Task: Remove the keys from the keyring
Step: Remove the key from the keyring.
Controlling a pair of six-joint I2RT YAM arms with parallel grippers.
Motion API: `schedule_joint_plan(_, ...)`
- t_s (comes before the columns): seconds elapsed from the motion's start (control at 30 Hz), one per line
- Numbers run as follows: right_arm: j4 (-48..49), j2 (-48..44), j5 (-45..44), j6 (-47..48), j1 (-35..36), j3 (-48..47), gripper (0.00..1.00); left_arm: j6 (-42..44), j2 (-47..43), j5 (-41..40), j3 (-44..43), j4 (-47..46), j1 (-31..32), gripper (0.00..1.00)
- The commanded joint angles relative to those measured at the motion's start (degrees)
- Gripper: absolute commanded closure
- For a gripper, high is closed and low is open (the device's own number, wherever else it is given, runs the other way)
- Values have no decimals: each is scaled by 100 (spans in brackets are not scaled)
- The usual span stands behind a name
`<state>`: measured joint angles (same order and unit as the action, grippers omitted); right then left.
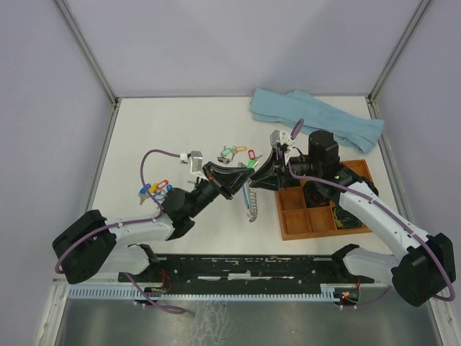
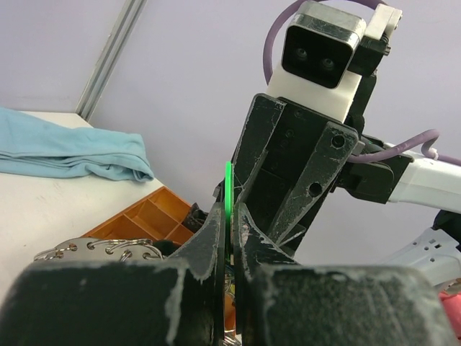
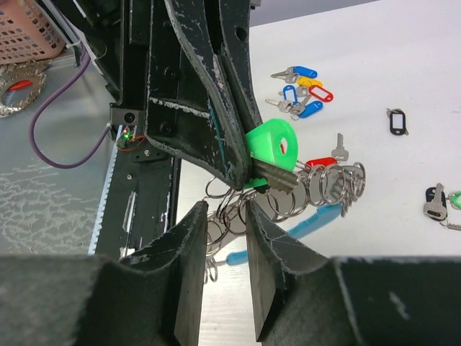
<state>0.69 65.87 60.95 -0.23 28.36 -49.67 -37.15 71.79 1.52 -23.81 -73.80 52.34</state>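
Note:
My left gripper (image 1: 232, 178) (image 2: 232, 220) is held above the table, shut on a green-tagged key (image 2: 228, 189) (image 3: 271, 140). From that key hangs the keyring (image 1: 250, 203), a silver plate with a light-blue handle, its edge (image 3: 317, 220) strung with many silver split rings (image 3: 324, 184). My right gripper (image 1: 263, 173) (image 3: 229, 216) faces the left one just below the green tag. Its jaws stand narrowly apart with a few rings in the gap; whether they touch the rings is unclear. Loose keys (image 1: 155, 189) (image 3: 302, 90) lie on the table.
An orange compartment tray (image 1: 324, 213) (image 2: 144, 216) sits at the right under my right arm. A light-blue cloth (image 1: 317, 119) (image 2: 72, 151) lies at the back right. More tagged keys (image 1: 236, 153) and a black tag frame (image 3: 397, 121) lie mid-table.

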Motion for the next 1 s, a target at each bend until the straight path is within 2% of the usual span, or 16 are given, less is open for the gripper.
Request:
schedule_joint_plan(0.0,355,-16,-219,-267,36,-43,65,-123,28,-160,-317,-346,63,97)
schedule_joint_plan(0.1,298,-30,-313,-260,34,-63,67,-117,43,-178,-342,-328,75,97)
schedule_joint_plan(0.2,129,-30,-413,-96,34,-90,73,-122,39,-187,-356,-323,85,97)
schedule_joint_plan(0.37,-268,-45,-401,238,29,-220,94,-110,-34,-213,-316,-306,93,97)
schedule_joint_plan(0.43,-389,-39,-359,326,5,-280,99,-94,-110,-231,-288,-299,85,97)
schedule_joint_plan(0.6,1,-81,-141,-179,-171,-188,99,-44,-387,-338,-62,-285,88,97)
schedule_joint_plan(0.7,627,-100,-80,-790,-322,-5,99,-5,-598,-462,127,-242,88,97)
schedule_joint_plan(0.87,1479,-53,-564,-1875,-609,305,99,-168,-645,-468,325,-183,84,97)
schedule_joint_plan(0.97,1873,16,-806,-2450,-712,504,99,-348,-456,-468,460,-477,85,97)
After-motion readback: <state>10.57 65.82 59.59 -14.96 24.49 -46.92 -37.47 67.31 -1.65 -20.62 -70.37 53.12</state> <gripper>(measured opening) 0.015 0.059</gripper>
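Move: The ring under the green key hangs in the gap between the right hand's part-open fingers, about 1 cm to its left; from the left hand it lies about 3 cm below and 1 cm back and to the right. The green key, still in the left fingertips, is roughly 2 cm ahead of the right hand, 2 cm left and 2 cm higher; the keyring plate hangs about 2 cm ahead, straight in line, and 4 cm below. The right hand eases less than a centimetre forward as its fingers shut from about a third open and pinch the ring just under the green key, then draws forward and rises with a slight pull to the right, about 2 cm forward in all, turning roughly 10 degrees as its fingertips tip down. The left hand keeps its grip on the green key and, late on, shifts a little over 1 cm left and about 1 cm down, so the two hands draw apart sideways with the key and the ring between them. ##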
